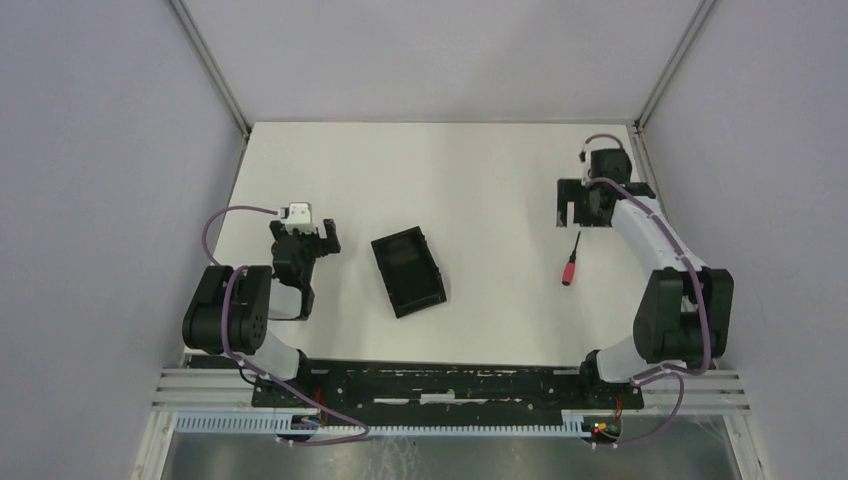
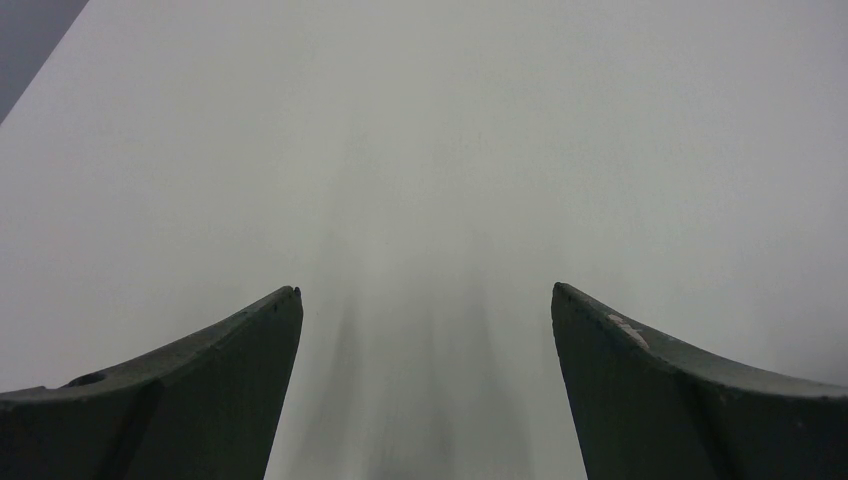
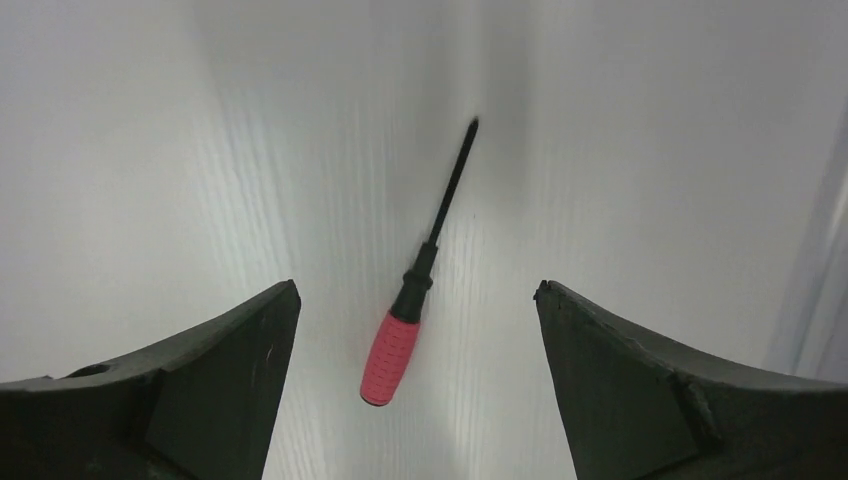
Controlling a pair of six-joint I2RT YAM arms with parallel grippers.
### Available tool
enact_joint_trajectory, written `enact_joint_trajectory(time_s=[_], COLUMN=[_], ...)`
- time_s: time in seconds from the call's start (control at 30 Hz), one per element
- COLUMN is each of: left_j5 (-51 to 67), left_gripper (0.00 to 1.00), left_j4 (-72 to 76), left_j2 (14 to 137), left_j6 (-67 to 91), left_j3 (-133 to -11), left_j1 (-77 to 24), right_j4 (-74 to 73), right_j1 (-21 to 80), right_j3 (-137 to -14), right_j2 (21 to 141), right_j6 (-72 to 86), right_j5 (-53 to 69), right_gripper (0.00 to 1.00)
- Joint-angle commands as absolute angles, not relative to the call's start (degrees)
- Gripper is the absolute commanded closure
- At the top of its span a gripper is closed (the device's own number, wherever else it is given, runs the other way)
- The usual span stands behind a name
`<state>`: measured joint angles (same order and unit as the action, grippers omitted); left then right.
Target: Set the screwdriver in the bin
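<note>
The screwdriver (image 1: 571, 262), with a short red handle and a thin dark shaft, lies on the white table at the right, handle toward the near edge. In the right wrist view the screwdriver (image 3: 395, 340) lies between and just ahead of my open fingers, untouched. My right gripper (image 1: 583, 220) hovers open over the screwdriver, and shows open in its own view (image 3: 417, 286). The black bin (image 1: 408, 271) sits empty near the table's middle, turned at a slant. My left gripper (image 1: 305, 240) is open and empty to the left of the bin; its own view (image 2: 426, 288) shows only bare table.
Grey walls close in the white table (image 1: 470, 180) at the back and both sides, with metal posts at the back corners. A rail with cables runs along the near edge (image 1: 450, 395) by the arm bases.
</note>
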<state>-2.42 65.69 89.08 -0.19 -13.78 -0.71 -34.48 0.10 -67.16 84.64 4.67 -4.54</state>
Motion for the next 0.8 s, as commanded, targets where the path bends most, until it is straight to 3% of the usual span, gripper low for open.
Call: enact_joint_trajectory(time_s=[0.0, 0.1, 0.23, 0.3, 0.4, 0.47, 0.77], left_j5=[-1.85, -1.85, -1.85, -1.84, -1.85, -1.87, -1.84], left_gripper=[0.0, 0.0, 0.0, 0.0, 0.0, 0.0, 0.0], left_j4=[67.24, 67.27, 67.26, 67.28, 67.24, 67.3, 67.24], left_j2=[88.15, 88.15, 88.15, 88.17, 88.15, 88.14, 88.15], left_j6=[1.67, 1.67, 1.67, 1.67, 1.66, 1.67, 1.67], left_j3=[-14.24, -14.24, -14.24, -14.24, -14.24, -14.24, -14.24], left_j1=[-0.62, -0.62, -0.62, -0.62, -0.62, -0.62, -0.62], right_j4=[-33.11, -28.08, -24.09, -23.94, -25.51, -28.61, -50.34], right_j1=[-1.79, -2.09, -2.27, -2.57, -2.75, -2.74, -2.64], right_j3=[-57.85, -52.7, -49.49, -49.38, -50.96, -53.77, -74.24], right_j2=[87.37, 89.55, 93.09, 94.57, 95.18, 94.19, 87.72], right_j6=[5.95, 6.41, 6.41, 6.18, 5.44, 4.85, 2.7], right_j5=[-3.12, -0.9, 1.35, 2.19, 3.12, 2.47, -4.19], right_gripper=[0.06, 0.1, 0.3, 0.47, 0.85, 1.0, 1.0])
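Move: Below and behind the open right hand lies the screwdriver, its middle about 5 cm back, level sideways and some 13 cm down, with the red handle towards the base and the tip pointing outward. The black bin stands about 43 cm to the hand's left and 8 cm back, roughly 12 cm below. From the idle left hand the screwdriver is some 70 cm to the right, 6 cm back and 6 cm lower. Swooping down about 12 cm and back some 8 cm, the right hand tips its fingers 20 degrees steeper onto the screwdriver, eases forward a little as they close, and pinches it where the red handle meets the black collar. Then it lifts about 6 cm while drifting forward 3 cm, keeping the grip. ##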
